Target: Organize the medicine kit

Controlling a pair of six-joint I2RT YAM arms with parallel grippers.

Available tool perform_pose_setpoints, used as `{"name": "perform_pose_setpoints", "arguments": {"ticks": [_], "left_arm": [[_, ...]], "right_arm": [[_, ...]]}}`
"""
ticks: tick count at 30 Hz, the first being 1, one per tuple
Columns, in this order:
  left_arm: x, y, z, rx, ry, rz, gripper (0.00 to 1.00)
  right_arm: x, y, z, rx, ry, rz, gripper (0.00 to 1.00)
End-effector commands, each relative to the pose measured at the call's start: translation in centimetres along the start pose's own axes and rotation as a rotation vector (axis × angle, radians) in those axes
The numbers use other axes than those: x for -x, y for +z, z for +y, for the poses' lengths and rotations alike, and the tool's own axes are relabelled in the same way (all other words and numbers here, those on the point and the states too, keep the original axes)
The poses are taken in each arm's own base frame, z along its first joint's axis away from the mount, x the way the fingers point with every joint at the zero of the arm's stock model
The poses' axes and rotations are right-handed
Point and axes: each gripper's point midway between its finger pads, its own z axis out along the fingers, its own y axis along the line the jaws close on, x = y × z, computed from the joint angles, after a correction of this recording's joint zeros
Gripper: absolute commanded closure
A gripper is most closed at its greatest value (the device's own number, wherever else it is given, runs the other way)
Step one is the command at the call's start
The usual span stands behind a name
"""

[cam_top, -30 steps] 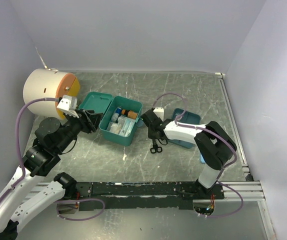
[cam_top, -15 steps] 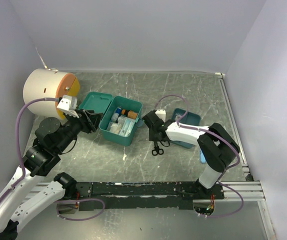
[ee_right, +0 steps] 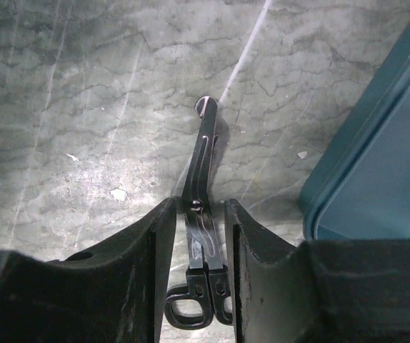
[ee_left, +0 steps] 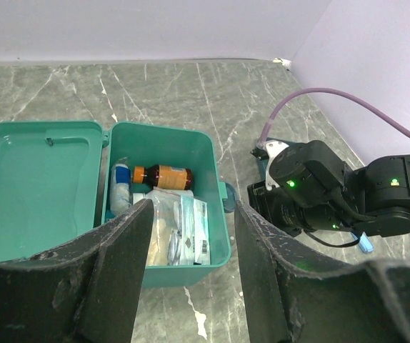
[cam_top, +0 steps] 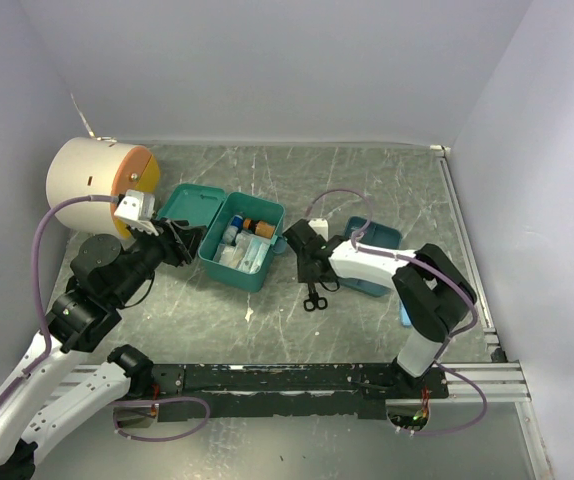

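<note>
The medicine kit (cam_top: pixel 223 262) (ee_left: pixel 216 230) is a teal box with its lid (cam_top: pixel 189 206) swung open to the left. Inside lie a brown bottle (ee_left: pixel 163 176), a white roll (ee_left: pixel 119 191) and plastic packets (ee_left: pixel 191 232). Black scissors (cam_top: pixel 313 294) (ee_right: pixel 202 168) lie flat on the table to the right of the box, blades closed. My right gripper (cam_top: pixel 310 271) (ee_right: pixel 198 207) is low over them and open, one finger on each side with a small gap to the shanks. My left gripper (cam_top: pixel 183 240) (ee_left: pixel 193 209) is open and empty, pointing at the box from its left side.
A shallow darker teal tray (cam_top: pixel 379 240) (ee_right: pixel 376 157) sits just right of the scissors. A big cream cylinder with an orange face (cam_top: pixel 92 180) stands at the back left. A small blue item (cam_top: pixel 405 317) lies near the right arm's base. Walls close in at the left, back and right.
The right gripper's jaws have spread apart from the scissors, which now lie on the table between them. The left arm has not moved.
</note>
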Motion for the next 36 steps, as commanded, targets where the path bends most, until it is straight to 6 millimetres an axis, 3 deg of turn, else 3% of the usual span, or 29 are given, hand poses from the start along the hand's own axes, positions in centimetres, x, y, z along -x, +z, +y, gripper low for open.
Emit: {"name": "perform_pose_setpoints", "arguments": {"ticks": [1,6,10,14,22,31,36], "left_arm": [[0.9,-0.1,0.0,0.004,-0.006,-0.035,0.40],[0.8,-0.1,0.1,0.007,-0.004,-0.031,0.40],[0.8,-0.1,0.1,0.007,-0.004,-0.032,0.40],[0.9,-0.2,0.0,0.005,-0.005,-0.036,0.40],[0.9,-0.1,0.1,0.008,-0.004,-0.033,0.40],[0.8,-0.1,0.1,0.007,-0.004,-0.032,0.40],[0.8,-0.1,0.0,0.005,-0.004,-0.030,0.40]], "right_arm": [[-2.3,1.2,-0.7,-0.035,-0.046,0.085,0.66],[-1.9,1.8,-0.7,-0.035,-0.039,0.080,0.69],[-2.2,1.9,-1.1,-0.061,-0.037,0.093,0.82],[-1.2,0.9,-1.8,-0.084,-0.014,0.043,0.92],[2.9,-3.1,-1.7,-0.034,0.062,-0.133,0.93],[4.6,-5.1,-3.2,-0.067,0.114,-0.223,0.93],[5.3,-5.8,-5.4,-0.108,0.146,-0.248,0.93]]}}
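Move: The black scissors lie between the right hand's open fingertips, their middle straight beneath it, about 1 cm down. From that hand the blue tray's middle is some 13 cm right and 6 cm ahead, the green box's roughly 15 cm left and 8 cm ahead, both near table height. From the left hand the scissors are about 22 cm right, 4 cm ahead and 32 cm below. The right fingers pinch the scissors near the pivot, then lift about 6 cm and ease right towards the blue tray. ##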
